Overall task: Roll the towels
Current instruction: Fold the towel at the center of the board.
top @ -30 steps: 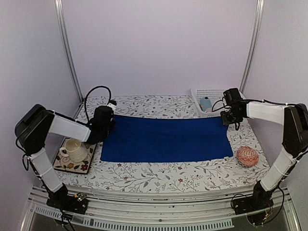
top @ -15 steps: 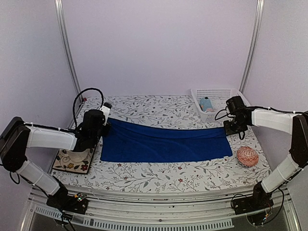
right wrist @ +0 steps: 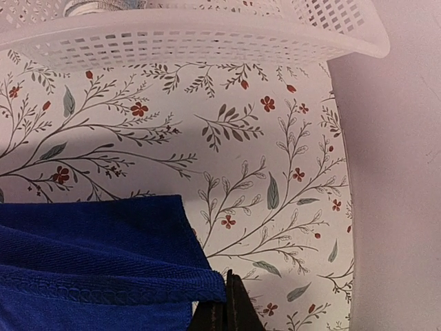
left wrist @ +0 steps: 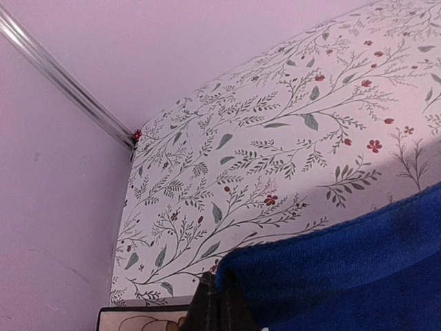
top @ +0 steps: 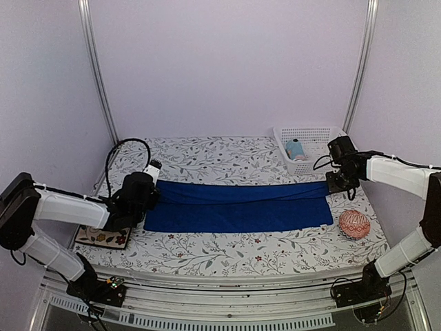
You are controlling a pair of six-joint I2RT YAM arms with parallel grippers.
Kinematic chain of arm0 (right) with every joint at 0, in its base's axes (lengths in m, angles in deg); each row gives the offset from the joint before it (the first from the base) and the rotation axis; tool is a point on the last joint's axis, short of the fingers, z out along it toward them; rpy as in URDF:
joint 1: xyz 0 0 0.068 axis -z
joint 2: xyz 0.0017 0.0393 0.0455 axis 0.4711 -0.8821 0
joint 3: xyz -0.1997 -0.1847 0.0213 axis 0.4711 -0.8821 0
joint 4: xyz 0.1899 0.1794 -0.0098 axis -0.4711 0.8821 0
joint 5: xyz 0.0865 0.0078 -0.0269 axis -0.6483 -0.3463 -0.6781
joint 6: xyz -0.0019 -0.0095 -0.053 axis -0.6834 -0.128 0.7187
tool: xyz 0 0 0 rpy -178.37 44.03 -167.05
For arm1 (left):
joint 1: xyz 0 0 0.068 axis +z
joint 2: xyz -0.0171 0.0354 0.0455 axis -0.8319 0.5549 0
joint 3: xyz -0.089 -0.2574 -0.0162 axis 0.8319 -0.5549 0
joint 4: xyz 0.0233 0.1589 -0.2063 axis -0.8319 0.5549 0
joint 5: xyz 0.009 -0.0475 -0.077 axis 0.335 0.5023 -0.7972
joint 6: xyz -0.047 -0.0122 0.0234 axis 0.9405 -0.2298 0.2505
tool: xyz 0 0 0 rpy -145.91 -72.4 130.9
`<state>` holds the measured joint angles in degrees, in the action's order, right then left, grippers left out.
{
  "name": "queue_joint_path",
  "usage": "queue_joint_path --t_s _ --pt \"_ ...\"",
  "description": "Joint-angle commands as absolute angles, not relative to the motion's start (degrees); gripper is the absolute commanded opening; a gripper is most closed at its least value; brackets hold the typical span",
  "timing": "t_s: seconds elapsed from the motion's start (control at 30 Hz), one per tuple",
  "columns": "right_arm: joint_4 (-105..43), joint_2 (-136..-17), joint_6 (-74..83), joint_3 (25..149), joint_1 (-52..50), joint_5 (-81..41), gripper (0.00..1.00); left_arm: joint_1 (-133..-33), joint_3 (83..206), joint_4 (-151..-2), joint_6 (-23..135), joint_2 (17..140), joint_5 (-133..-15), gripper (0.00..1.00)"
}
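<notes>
The long royal-blue towel (top: 238,212) lies flat across the middle of the table, its far edge lifted and carried over towards the near side. My left gripper (top: 152,191) is shut on the towel's far-left corner (left wrist: 289,265); its fingertips (left wrist: 207,303) pinch the hem. My right gripper (top: 331,186) is shut on the far-right corner (right wrist: 172,286), and a doubled layer of blue cloth (right wrist: 89,241) shows beneath it. The smaller light-blue towel (top: 295,149) sits in the white basket (top: 324,131) at the back right.
A round pink-red patterned ball (top: 354,224) rests near the towel's right end. A picture mat (top: 103,238) lies under my left arm at the table's left edge. The basket's rim (right wrist: 207,38) is just beyond my right gripper. Walls close in the back and both sides.
Both grippers have pulled the blue towel's far edge towards the near side, folding it over, so the towel looks narrower. The left arm has swung towards the near side and now covers the cup on the mat.
</notes>
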<state>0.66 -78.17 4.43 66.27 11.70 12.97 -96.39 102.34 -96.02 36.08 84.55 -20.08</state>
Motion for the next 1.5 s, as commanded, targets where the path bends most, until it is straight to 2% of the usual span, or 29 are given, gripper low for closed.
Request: queue_joint_path --t_s 0.0,0.2,0.5,1.1,1.3,1.47 --pt "3.5 -76.0 4.5 68.9 11.6 15.7 0.03 -97.4 101.8 -98.3 35.7 82.6 -16.2 0.0" --pt "5.8 -75.6 6.1 66.7 11.3 12.1 0.03 -99.0 101.8 -93.3 38.5 79.9 -18.9 0.0" --pt "6.4 -79.2 5.8 65.2 9.9 9.7 0.03 -101.5 102.3 -87.2 40.0 81.2 -16.9 0.0" --pt "9.0 -84.5 4.6 66.8 8.7 12.6 0.05 -105.8 101.8 -81.5 43.3 83.5 -12.3 0.0" --pt "9.9 -86.2 3.7 67.4 7.3 14.8 0.06 -106.8 101.4 -82.1 43.0 83.2 -11.1 0.05" --pt "10.4 -84.8 3.4 67.7 6.1 16.0 0.07 -107.3 100.6 -83.0 43.1 82.4 -10.0 0.05"
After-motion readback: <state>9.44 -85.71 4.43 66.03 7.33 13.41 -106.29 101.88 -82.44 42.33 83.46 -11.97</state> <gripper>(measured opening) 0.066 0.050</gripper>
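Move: The left fingers hold one far corner of the blue towel, with the near left corner it is headed for about 8 cm back, 4 cm left and 10 cm below; the flowered tray is some 17 cm left, 6 cm back. The right fingers hold the other far corner, its near right corner lying about 8 cm back, 2 cm left and 9 cm below. The patterned bowl is 7 cm right and 8 cm back of that hand, the white basket about 24 cm straight ahead. Both hands keep their pinch on the far edge's corners and, after a small lift of 1 to 2 cm, carry it back over the lower layer towards the towel's near edge, each drawing back about 4 cm, with the left also drifting slightly right. The right hand sinks most, ending some 5 cm lower as its fingers tip about 15 degrees further down, while the left settles only about 2 cm below its start, and both grips ease slightly at the end without opening. ##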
